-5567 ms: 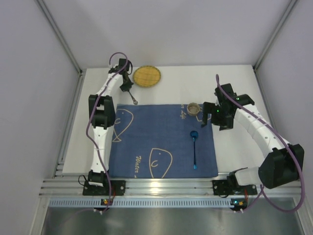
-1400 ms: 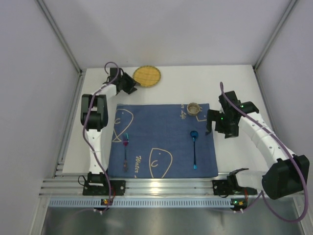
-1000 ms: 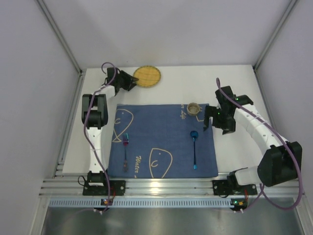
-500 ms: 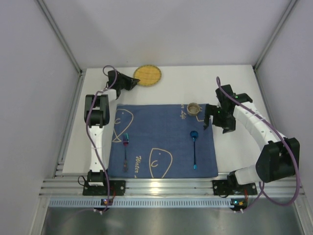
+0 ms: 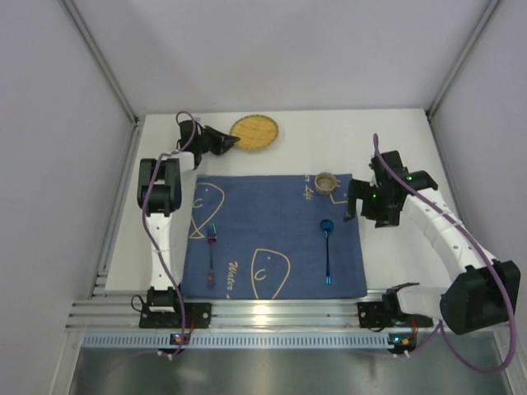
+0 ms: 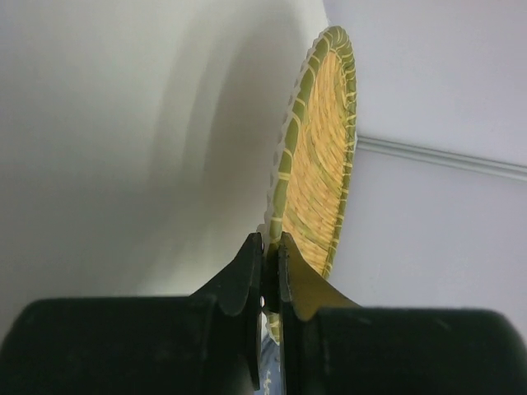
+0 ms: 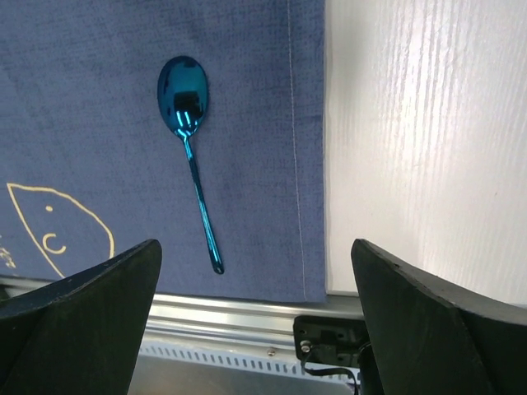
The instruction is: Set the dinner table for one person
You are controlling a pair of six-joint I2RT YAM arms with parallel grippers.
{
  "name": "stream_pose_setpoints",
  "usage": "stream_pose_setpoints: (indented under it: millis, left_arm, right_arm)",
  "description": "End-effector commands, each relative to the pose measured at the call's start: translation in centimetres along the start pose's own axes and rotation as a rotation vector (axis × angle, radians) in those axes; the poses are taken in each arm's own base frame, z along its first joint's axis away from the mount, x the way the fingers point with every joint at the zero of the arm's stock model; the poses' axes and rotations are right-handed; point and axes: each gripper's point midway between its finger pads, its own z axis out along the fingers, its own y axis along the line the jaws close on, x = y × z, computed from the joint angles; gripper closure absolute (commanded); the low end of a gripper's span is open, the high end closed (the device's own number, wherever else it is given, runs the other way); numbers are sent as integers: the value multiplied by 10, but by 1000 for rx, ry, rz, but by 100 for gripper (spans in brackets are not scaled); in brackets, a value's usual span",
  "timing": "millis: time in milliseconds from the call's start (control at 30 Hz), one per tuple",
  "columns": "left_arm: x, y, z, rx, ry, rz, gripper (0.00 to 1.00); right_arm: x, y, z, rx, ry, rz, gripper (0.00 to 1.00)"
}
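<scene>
A round woven straw plate [image 5: 255,132] lies at the back of the white dinner table [image 5: 395,140]. My left gripper [image 5: 231,141] is shut on its left rim. In the left wrist view both fingers pinch the green-edged rim of the plate [image 6: 317,164], the left gripper [image 6: 270,247] nearly closed. On the dark blue placemat [image 5: 272,222] lie a blue spoon [image 5: 327,247] on the right and a fork [image 5: 211,251] on the left. My right gripper [image 5: 354,204] hovers open above the placemat's right edge, with the spoon [image 7: 188,140] below the right gripper [image 7: 255,243].
A small cup [image 5: 327,181] stands on the placemat's back right corner. White walls enclose the table on three sides. An aluminium rail [image 5: 272,313] runs along the near edge, also seen as the rail [image 7: 230,317] in the right wrist view.
My left gripper has closed on the plate's rim, and the plate has shifted slightly right. The right arm has swung a little to the right.
</scene>
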Motion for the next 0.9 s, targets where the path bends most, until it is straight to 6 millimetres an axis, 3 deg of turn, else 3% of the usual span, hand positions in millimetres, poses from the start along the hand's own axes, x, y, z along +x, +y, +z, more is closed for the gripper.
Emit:
stream_pose_setpoints:
  millis: [0, 67, 100, 167, 233, 267, 333, 367, 500, 633, 667, 733, 767, 833, 867]
  left_arm:
    - [11, -124, -54, 217, 28, 195, 100]
    - [26, -114, -64, 186, 63, 205, 100]
    - [35, -133, -80, 210, 79, 240, 100]
    - [54, -120, -93, 163, 120, 262, 100]
    - [72, -134, -114, 170, 159, 318, 100]
    - [86, -113, -120, 97, 204, 326, 100]
    - [101, -110, -137, 21, 227, 380, 100]
    - [116, -86, -148, -74, 282, 413, 100]
    - [155, -49, -183, -260, 358, 494, 100]
    - [199, -32, -213, -276, 371, 519, 100]
    - [213, -12, -222, -309, 384, 460, 100]
    - [223, -19, -231, -269, 341, 474, 100]
    - [234, -2, -238, -297, 350, 430, 100]
    - [242, -3, -245, -297, 321, 451, 100]
    - [250, 6, -250, -314, 323, 429, 100]
  right_arm:
    - [-5, 8, -12, -74, -76, 15, 1]
    - [-1, 10, -15, -101, -96, 22, 1]
    - [1, 12, -17, -119, -100, 26, 1]
    - [8, 14, -19, -144, -110, 30, 1]
    - [15, 15, -19, -166, -108, 32, 1]
    - [17, 16, -22, -179, -120, 31, 1]
    - [24, 15, -22, -192, -116, 31, 1]
    - [25, 16, -25, -206, -133, 31, 1]
    - [37, 19, -31, -252, -138, 31, 1]
    - [52, 19, -34, -285, -131, 36, 1]
    - [57, 18, -37, -290, -137, 35, 1]
    - [65, 16, -38, -294, -131, 37, 1]
    - [68, 16, -41, -304, -144, 35, 1]
    - [78, 12, -41, -305, -129, 40, 1]
    - [81, 12, -44, -312, -141, 37, 1]
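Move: Back towards the base lies the placemat's middle, where the left hand's plate is bound: about 40 cm back, 13 cm to the right and 5 cm below. The fork lies roughly 45 cm back and 6 cm left of that hand, the spoon about 43 cm back and 33 cm right, the cup some 17 cm back and 34 cm right. From the right hand the mat's middle is about 29 cm left, nearly level fore and aft, 11 cm below. Keeping its pinch on the plate's left rim, the left hand sweeps about 35 cm back towards the placemat's middle, arching up some 13 cm on the way and sinking about 10 cm again; the wrist turns clockwise nearly 30 degrees while its left side rises. The right hand, open and empty, draws back about 7 cm. ##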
